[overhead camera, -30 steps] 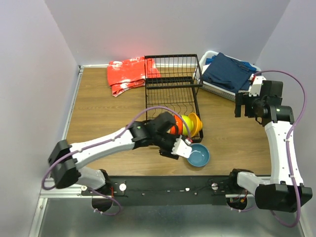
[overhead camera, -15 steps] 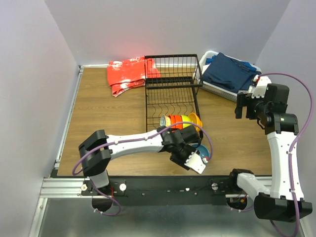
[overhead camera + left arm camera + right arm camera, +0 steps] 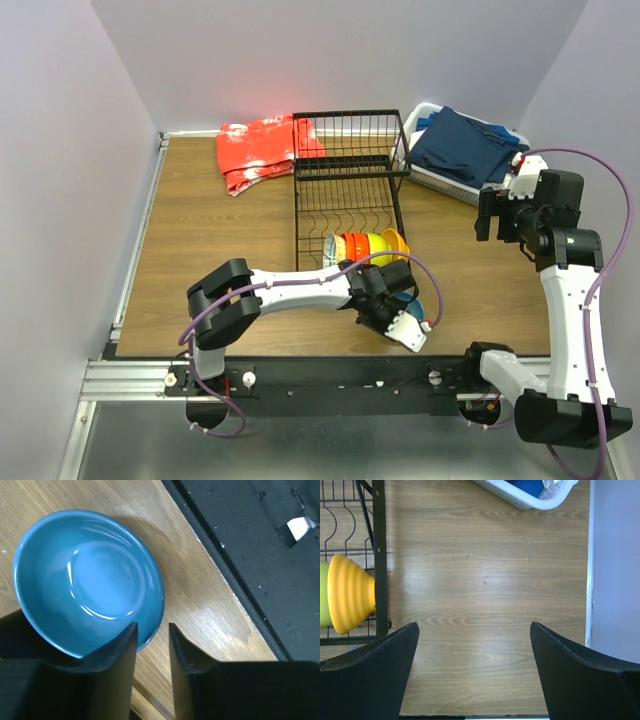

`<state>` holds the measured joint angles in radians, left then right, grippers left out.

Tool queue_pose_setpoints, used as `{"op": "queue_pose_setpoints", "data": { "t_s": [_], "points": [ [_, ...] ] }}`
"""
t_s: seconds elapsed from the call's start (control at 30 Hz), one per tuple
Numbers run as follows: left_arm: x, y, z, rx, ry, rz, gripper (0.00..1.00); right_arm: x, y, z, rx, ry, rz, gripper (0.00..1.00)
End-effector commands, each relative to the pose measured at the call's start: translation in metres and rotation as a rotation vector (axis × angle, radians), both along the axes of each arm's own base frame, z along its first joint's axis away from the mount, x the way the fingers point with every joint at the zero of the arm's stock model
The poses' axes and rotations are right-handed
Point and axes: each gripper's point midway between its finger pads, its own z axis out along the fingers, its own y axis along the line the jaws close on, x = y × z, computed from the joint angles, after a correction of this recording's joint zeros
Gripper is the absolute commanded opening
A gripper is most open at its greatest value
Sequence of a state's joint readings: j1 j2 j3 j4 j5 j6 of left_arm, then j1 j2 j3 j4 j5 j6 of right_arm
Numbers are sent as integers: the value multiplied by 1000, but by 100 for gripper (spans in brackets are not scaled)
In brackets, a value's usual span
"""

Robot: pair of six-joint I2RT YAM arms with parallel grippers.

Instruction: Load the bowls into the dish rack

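Observation:
A plain blue bowl (image 3: 90, 575) sits upright on the wooden table near its front edge, mostly hidden under my left gripper (image 3: 408, 312) in the top view. In the left wrist view, my left gripper (image 3: 151, 630) straddles the bowl's near rim. One finger is over the inside and the other outside, with a narrow gap between them. Touch is not clear. The black wire dish rack (image 3: 348, 165) holds several bowls on edge in a row: white-and-blue (image 3: 333, 245), red-orange (image 3: 352, 245), lime green (image 3: 375, 243) and yellow-orange (image 3: 396, 244). My right gripper (image 3: 474, 630) hangs wide open over bare table.
A white plastic basket (image 3: 440, 178) with blue cloth stands at the back right. A red-and-white cloth (image 3: 255, 150) lies left of the rack. The black front rail (image 3: 260, 555) runs close beside the blue bowl. Walls close in on both sides.
My left arm has moved down to the blue bowl, and its jaws have narrowed around the rim. The right arm shifted slightly, then held still.

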<state>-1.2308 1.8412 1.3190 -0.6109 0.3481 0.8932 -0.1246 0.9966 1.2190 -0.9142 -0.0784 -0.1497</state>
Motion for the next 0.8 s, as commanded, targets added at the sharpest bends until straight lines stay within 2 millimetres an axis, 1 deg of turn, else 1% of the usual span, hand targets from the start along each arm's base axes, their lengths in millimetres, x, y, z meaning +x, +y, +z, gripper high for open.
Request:
{"op": "queue_pose_setpoints", "data": {
  "t_s": [0.0,0.07,0.13,0.17,0.27,0.33,0.43,0.47,0.5,0.53,0.57,0.63,0.67,0.73,0.77],
  "points": [
    [2,-18,7,-37,-15,-18,31,0,-1,-7,4,12,-7,100],
    [1,-18,3,-25,-7,-11,27,2,0,-8,12,11,-3,100],
    [2,-19,1,-22,-3,-1,26,3,0,-8,11,7,-1,100],
    [1,-19,0,-20,1,3,23,4,0,-7,11,5,-1,100],
    [0,-19,-3,-15,2,11,22,4,1,-7,15,3,2,100],
    [-3,-18,-3,-10,14,26,18,6,1,-6,16,-3,2,100],
    [-11,-16,-5,1,37,19,15,6,1,-8,14,-3,2,100],
    [-14,-13,-6,10,43,15,9,6,1,-9,12,-1,4,100],
    [-17,-13,-5,10,46,7,6,5,1,-10,11,0,2,100],
    [-24,-12,-4,9,65,-20,4,5,0,-8,8,-5,2,100],
    [-31,-7,-1,21,86,-39,2,4,0,-9,6,-5,2,100],
    [-41,-5,15,-5,117,-85,0,3,-2,-9,-6,-7,-2,100],
    [-52,2,20,11,169,-111,0,2,-3,-10,-8,-6,-4,100],
    [-59,3,39,-9,193,-128,0,2,-3,-10,-13,-11,-3,100],
    [-64,7,45,-3,219,-128,0,1,-3,-12,-13,-8,-3,100]
  ]
}}
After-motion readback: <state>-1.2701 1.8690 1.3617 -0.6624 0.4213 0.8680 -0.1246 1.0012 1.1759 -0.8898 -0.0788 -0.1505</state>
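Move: The blue bowl's middle is about 5 cm to the left hand's right and 3 cm ahead, some 3 cm below it, with its near-left rim between the half-open fingers. In the dish rack, the yellow bowl stands roughly 16 cm ahead and 4 cm right of this hand; the patterned bowl is about 16 cm ahead and 10 cm left. From the right hand, the blue bowl lies about 21 cm left, 13 cm back and 23 cm below. Easing about 1.5 cm to its right at an even height, the left hand closes its half-open fingers until they pinch the near-left rim of the blue bowl. As they shut, it draws back about 3 cm towards the robot and slightly left, still low over the table, the wrist turning only some 5 degrees. ##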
